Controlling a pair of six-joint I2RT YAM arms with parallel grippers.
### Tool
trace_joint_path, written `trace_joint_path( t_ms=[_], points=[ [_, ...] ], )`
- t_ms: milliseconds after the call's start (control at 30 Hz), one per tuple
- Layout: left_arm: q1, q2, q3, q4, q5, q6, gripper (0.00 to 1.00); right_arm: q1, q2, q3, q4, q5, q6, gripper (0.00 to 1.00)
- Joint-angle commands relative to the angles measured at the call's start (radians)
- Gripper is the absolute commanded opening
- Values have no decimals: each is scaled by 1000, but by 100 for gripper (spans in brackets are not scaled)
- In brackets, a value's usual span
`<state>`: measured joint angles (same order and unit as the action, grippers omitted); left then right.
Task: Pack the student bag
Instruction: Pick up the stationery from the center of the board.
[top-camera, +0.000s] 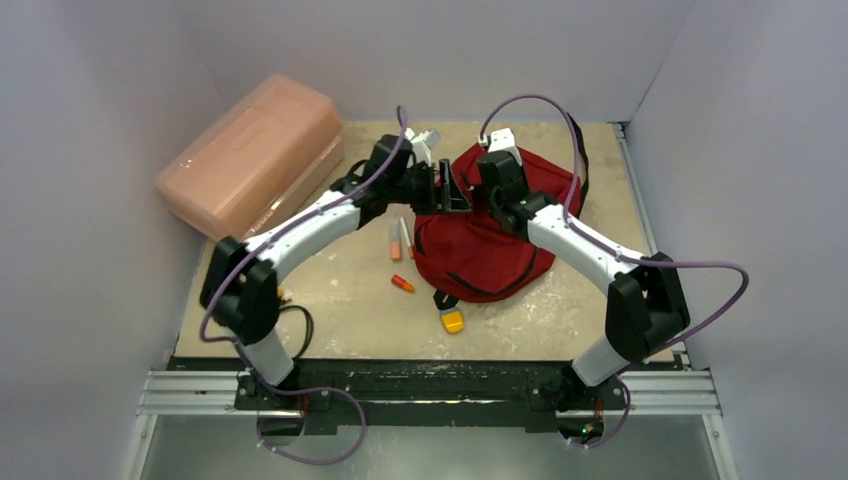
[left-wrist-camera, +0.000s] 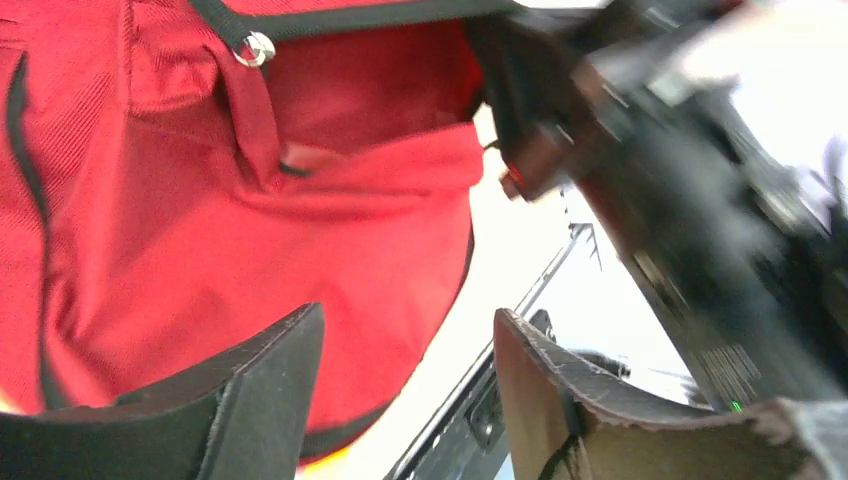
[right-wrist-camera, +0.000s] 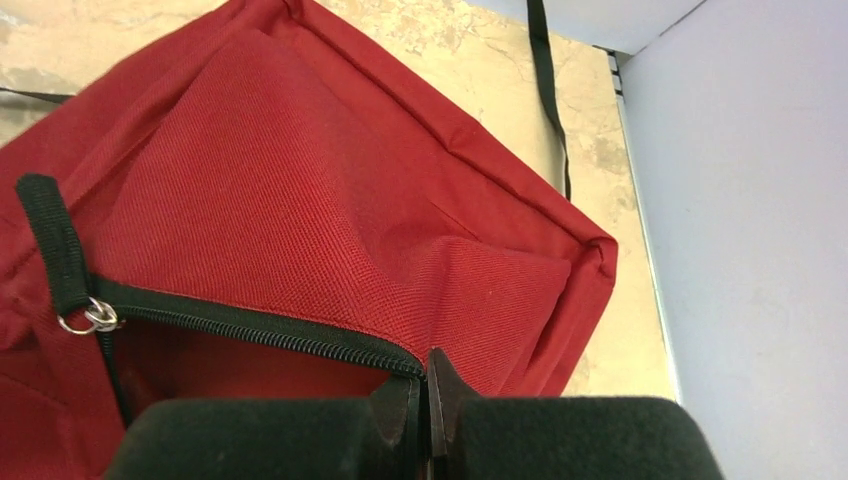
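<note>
The student bag, dark red with black zippers, lies in the middle of the table. Its main opening gapes along the zipper, and the zipper pull hangs at the left end. My right gripper is shut on the bag's opening edge, pinching the fabric at the end of the zipper; from above it sits at the bag's upper middle. My left gripper is open with nothing between its fingers, just left of the bag's top. Red bag fabric fills the space behind the left finger.
A pink translucent box stands at the back left. Two pens and an orange marker lie left of the bag, and a yellow item lies at its near edge. The right arm is close beside my left gripper.
</note>
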<state>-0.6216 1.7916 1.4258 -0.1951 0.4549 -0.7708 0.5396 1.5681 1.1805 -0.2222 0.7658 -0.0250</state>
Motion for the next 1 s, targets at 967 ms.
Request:
trace_joint_path(
  t_ms=[967],
  points=[
    [-537,6,-170,-487,-828,-579,86,-3,-96,66,-20,-116,140,0]
  ],
)
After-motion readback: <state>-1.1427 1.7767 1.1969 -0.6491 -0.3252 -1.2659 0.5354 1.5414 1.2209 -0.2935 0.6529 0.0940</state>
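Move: The yellow-grey stationery piece lies some 16 cm back and 2 cm left of the left hand, about 18 cm below it. From that piece the red glue stick is about 8 cm farther out and 10 cm to the left; the red bag's middle is some 18 cm farther out and 9 cm to the right. From the right hand, which already grips the bag's zipped edge, the yellow-grey piece lies roughly 23 cm back, 13 cm left and 17 cm below. Back and up off the bag, swinging left in a low arc, then down: the left hand travels about 17 cm back and ends 15 cm lower, close above the yellow-grey piece. Its wrist turns some 45 degrees from sideways to mostly downward while the fingers open wider. The right hand keeps its shut pinch on the bag's zipped edge, drifting about 2 cm left. ##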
